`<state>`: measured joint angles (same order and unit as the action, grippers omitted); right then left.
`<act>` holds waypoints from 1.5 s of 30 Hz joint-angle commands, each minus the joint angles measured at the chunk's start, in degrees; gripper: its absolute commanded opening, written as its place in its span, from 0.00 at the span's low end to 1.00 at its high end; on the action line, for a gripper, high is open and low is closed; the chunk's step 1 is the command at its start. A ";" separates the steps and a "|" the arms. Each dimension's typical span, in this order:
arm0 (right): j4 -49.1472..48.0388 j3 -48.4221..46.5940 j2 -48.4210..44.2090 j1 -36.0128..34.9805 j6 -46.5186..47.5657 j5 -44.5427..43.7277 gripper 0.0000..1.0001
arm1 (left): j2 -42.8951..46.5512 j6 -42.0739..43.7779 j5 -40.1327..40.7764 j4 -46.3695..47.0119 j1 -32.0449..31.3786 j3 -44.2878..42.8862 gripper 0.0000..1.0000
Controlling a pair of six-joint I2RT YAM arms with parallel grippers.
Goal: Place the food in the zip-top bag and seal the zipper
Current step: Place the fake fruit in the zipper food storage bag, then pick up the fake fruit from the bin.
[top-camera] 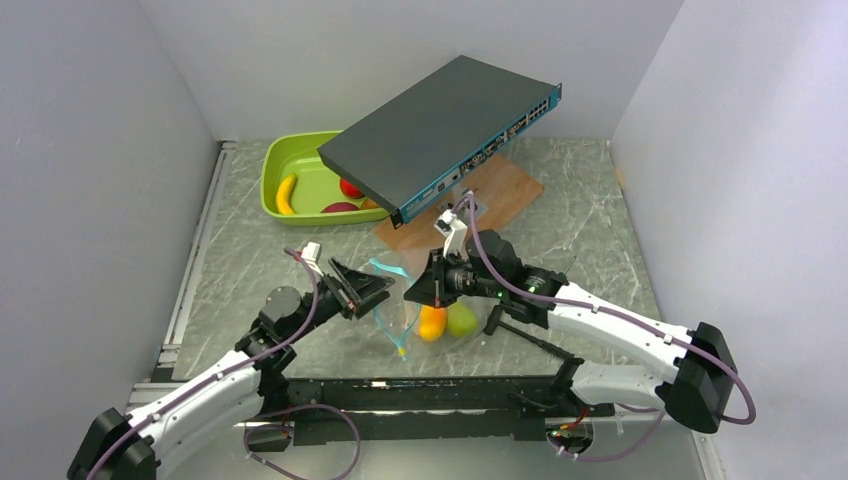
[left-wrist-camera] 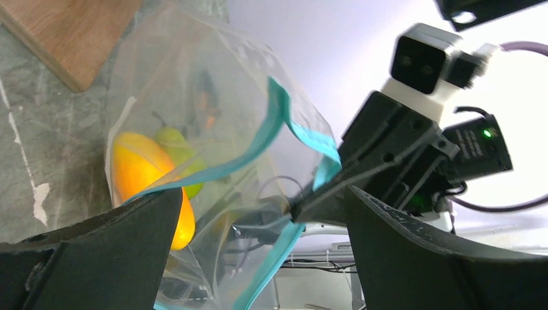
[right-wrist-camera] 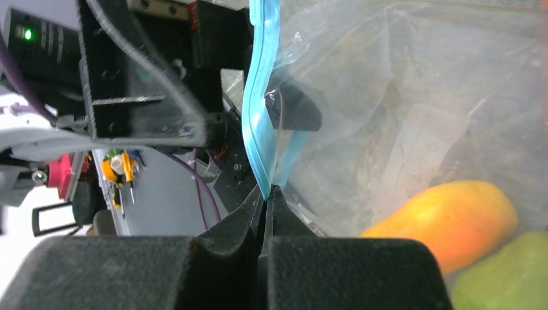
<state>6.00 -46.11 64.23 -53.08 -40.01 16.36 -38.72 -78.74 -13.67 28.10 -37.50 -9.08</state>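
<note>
The clear zip-top bag hangs between my two grippers, its mouth part open. My right gripper is shut on the teal zipper and holds that edge up. In the top view it is just right of the bag. My left gripper is open, with the bag and its zipper between the spread fingers; in the top view it is at the bag's left. An orange fruit and a green pear show through the plastic and seem to lie inside.
A lime-green tray at the back left holds a yellow banana, a red apple and a dark-red piece. A tilted dark network switch is high above a wooden board behind the bag.
</note>
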 commanded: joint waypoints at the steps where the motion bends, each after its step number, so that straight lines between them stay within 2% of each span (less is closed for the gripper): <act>1: 0.41 -3.46 -0.11 2.92 -3.60 0.40 0.00 | 5.93 2.10 -0.38 1.77 -0.10 0.43 0.99; 4: 0.05 -3.27 0.37 5.52 -5.33 3.90 0.00 | 11.78 6.90 0.20 -8.93 -0.07 -2.72 0.99; 8: -0.08 -2.41 1.11 7.71 -5.53 6.18 0.00 | 19.54 17.43 3.21 -25.98 -0.09 -11.81 1.00; 13: -1.83 -0.12 0.96 10.09 -5.81 9.39 0.00 | 26.77 26.43 15.68 -52.43 -0.04 -22.17 1.00; 17: -1.88 -0.01 1.43 10.47 -4.91 9.83 0.00 | 28.02 29.63 20.97 -61.88 -0.10 -25.86 1.00; 22: -1.41 -0.03 1.71 10.79 -3.17 9.54 0.00 | 24.09 29.55 28.76 -71.61 -0.08 -29.74 1.00; 30: -1.89 1.37 2.21 11.28 -0.65 9.34 0.00 | 16.00 33.72 40.67 -66.72 0.02 -29.42 1.00; 33: -2.26 1.96 2.64 12.22 -0.51 10.37 0.00 | 10.53 37.26 40.00 -62.43 2.97 -32.82 1.00; 35: -2.41 2.11 2.93 12.71 -0.24 10.83 0.00 | 6.34 40.23 35.17 -59.09 8.37 -35.30 1.00; 37: -2.00 1.84 3.03 12.65 0.39 10.67 0.00 | 1.85 42.08 27.21 -54.58 17.13 -36.61 1.00; 39: -1.61 1.48 3.06 12.58 0.90 10.31 0.00 | -2.03 42.39 15.96 -50.25 26.63 -37.24 1.00; 41: -0.96 1.02 2.97 12.47 1.47 9.60 0.00 | -6.81 41.75 7.16 -45.68 34.13 -38.31 1.00; 45: -1.17 0.80 3.01 12.34 1.42 9.03 0.00 | -19.71 37.21 -6.62 -35.55 44.50 -42.95 1.00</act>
<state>6.42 -44.29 67.40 -40.75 -39.92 25.93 -48.82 -39.29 -0.95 -21.41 -0.62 -46.94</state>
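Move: The bin of food lies out ahead and to the left of my left hand; its nearest piece to where I'm heading, a yellow banana, is about 30 cm ahead, 25 cm left and 15 cm down. The purple fruit sits some 13 cm right of the banana, the red apple some 15 cm right of it and slightly farther out. From my right hand, holding the bag's rim, the mango in the bag is about 4 cm ahead, 3 cm right and 14 cm below, with the pear 7 cm right of the mango. My left hand, fingers already wide open, backs up and out of the bag's mouth, arcs left, sinks again, then sweeps forward to the food bin, ending about 20 cm left and 13 cm farther out, turned some 40 degrees counter-clockwise with its left side rolled up. My right hand keeps its pinch on the blue zipper rim and shifts it about 4 cm forward, a little right and down. ##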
